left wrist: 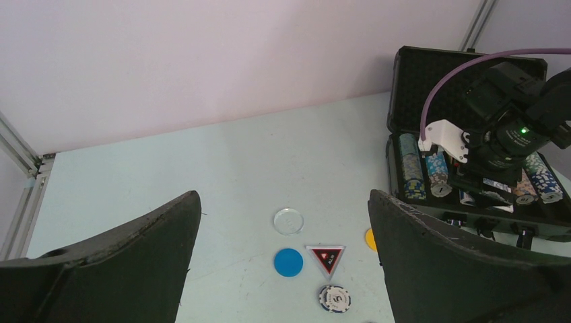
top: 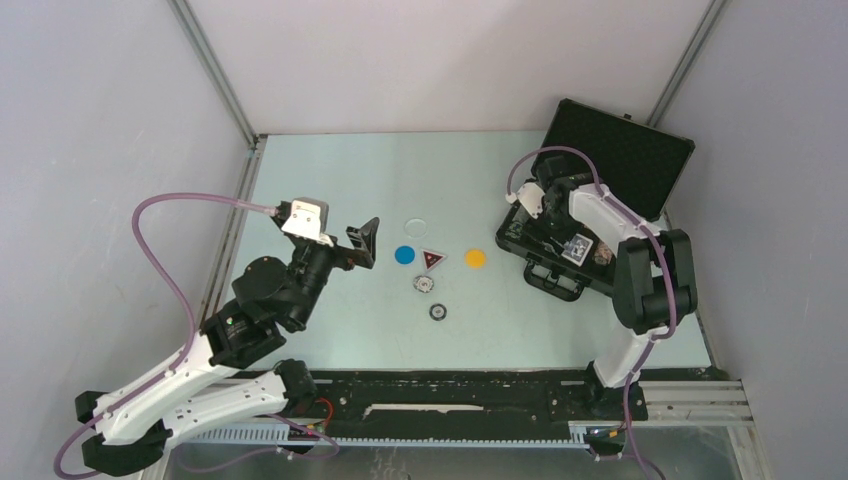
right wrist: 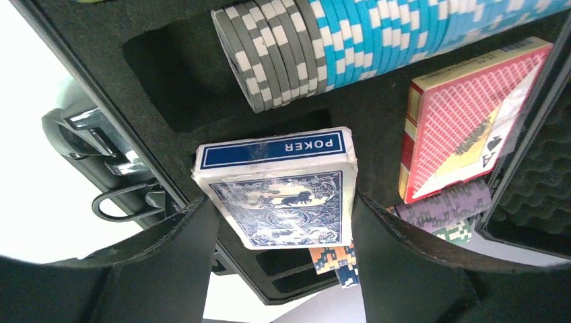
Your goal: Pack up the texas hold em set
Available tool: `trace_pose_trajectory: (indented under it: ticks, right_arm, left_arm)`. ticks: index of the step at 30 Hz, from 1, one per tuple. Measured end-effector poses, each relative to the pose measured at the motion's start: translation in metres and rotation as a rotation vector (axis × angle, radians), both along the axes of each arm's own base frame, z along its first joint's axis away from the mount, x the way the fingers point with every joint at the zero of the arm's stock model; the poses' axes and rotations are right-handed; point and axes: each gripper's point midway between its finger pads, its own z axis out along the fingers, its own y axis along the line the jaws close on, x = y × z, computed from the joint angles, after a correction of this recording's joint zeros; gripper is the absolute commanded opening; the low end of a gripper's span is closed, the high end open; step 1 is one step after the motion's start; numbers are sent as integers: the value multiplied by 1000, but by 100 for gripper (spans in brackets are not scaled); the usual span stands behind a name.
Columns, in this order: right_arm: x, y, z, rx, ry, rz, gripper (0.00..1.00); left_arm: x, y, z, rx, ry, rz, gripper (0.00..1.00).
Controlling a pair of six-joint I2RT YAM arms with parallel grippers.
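Note:
The black foam-lined case (top: 622, 150) stands open at the right of the table, with rows of striped chips (right wrist: 377, 37) and a red card deck (right wrist: 464, 118) in its slots. Over the case, my right gripper (right wrist: 281, 200) is shut on the blue card deck (right wrist: 279, 185), tilted above an empty slot. At the table's middle lie a clear disc (left wrist: 288, 221), a blue disc (left wrist: 288, 262), a red triangle (left wrist: 326, 258), an orange disc (top: 475, 258) and a striped chip (left wrist: 334, 298). My left gripper (left wrist: 284, 195) hangs open just left of them, holding nothing.
A second dark chip (top: 438, 312) lies nearest the arms. The case's metal latches (right wrist: 101, 141) stick out over its front wall. The case lid (left wrist: 464, 67) leans back toward the rear right corner. Walls and frame posts (top: 215, 75) close in the table.

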Motion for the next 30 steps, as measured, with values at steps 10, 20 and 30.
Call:
trace_pose_trajectory:
  ticks: [10, 20, 30]
  right_arm:
    - [0, -6, -7, -25, 28, -14, 58]
    - [3, -5, -13, -12, 31, -18, 73]
    - [5, -7, -2, -9, -13, -66, 100]
  left_arm:
    - [0, 1, 0, -2, -1, 3, 100]
    - [0, 2, 1, -4, -2, 5, 100]
    - [-1, 3, 2, -7, -4, 5, 100]
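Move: The right hand already grips the blue POKER card box inside the case. Its free slot is roughly 2 cm below and 1 cm to the right. The red card box lies about 7 cm ahead and 1 cm right, the blue chip row some 6 cm left and 6 cm ahead, the orange-purple chip row 7 cm right and 2 cm ahead, all a couple of cm lower. From the left hand, the slot is around 45 cm right, 14 cm ahead and 30 cm down. Still pinching the blue card box by its two opposite edges, the right hand eases it down a little over 1 cm, drifting slightly right, into the gap between the blue and orange chip rows. It then opens its fingers fully, letting go of the box, and starts to rise, about 1 cm. ##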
